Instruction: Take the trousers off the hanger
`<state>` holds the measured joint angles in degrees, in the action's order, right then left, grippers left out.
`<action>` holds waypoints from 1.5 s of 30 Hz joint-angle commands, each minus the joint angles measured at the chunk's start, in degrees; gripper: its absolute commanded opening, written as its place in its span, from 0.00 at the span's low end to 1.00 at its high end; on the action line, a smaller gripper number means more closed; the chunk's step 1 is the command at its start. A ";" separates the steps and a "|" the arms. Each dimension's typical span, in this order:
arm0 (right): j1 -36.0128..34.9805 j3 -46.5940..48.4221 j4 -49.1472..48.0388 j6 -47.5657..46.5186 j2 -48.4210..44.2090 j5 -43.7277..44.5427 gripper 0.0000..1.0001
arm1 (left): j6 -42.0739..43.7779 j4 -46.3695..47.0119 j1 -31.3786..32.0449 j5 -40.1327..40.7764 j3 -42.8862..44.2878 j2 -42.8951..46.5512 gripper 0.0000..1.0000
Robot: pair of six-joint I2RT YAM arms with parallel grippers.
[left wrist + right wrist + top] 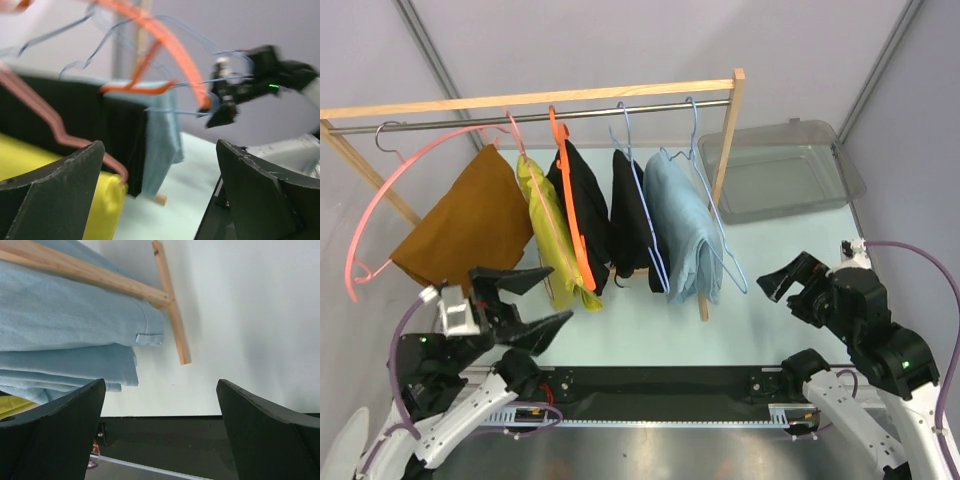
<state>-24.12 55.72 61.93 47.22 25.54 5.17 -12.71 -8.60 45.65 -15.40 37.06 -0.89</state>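
Observation:
Several hangers hang on a metal rail (520, 115), each with folded trousers over it: brown (460, 225), yellow (548, 230), black (585, 205) on an orange hanger (570, 200), black again (630, 225), and light blue (682, 225) on a blue wire hanger. My left gripper (558, 295) is open, in front of the yellow trousers (100, 210), touching nothing. My right gripper (778, 293) is open to the right of the light blue trousers (65, 330), apart from them. Both wrist views show empty space between the fingers (60, 190).
The rail sits in a wooden frame whose right post and foot (172, 310) stand beside the light blue trousers. A clear plastic bin (780, 175) lies at the back right. The pink hanger (365, 220) holding the brown trousers sticks out at the far left. The right arm (250, 75) shows in the left wrist view.

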 commanded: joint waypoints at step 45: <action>-3.91 31.47 -30.55 -0.55 28.08 -43.67 0.56 | -25.61 -24.89 9.01 1.22 72.11 -73.03 0.54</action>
<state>-26.35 89.36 35.20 44.82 55.00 -38.02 -36.51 -36.67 51.55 -19.75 105.91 -72.66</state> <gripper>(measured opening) 0.601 0.568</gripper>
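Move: The near arm of the light-blue hanger carrying the light-blue trousers lies some 19 cm right, 8 cm ahead and 11 cm above the left hand, and about 15 cm left and 23 cm above the right hand, level with it fore-and-aft. From the left hand, the light-blue trousers are about 14 cm ahead, 19 right and 4 below; the black trousers 13 ahead, 11 right and 4 below; the orange hanger 11 ahead, 2 right and 8 above. Forward and down first, the left hand then backs off leftward and climbs, and finally sweeps some 25 cm right, slightly sinking and going forward, to the light-blue hanger, its upward-tilted fingers levelling. The right hand rises about 24 cm and swings left to the same hanger, fingers turning to point left. Both grippers narrow to just over half open around the wire; a grip can't be seen. ##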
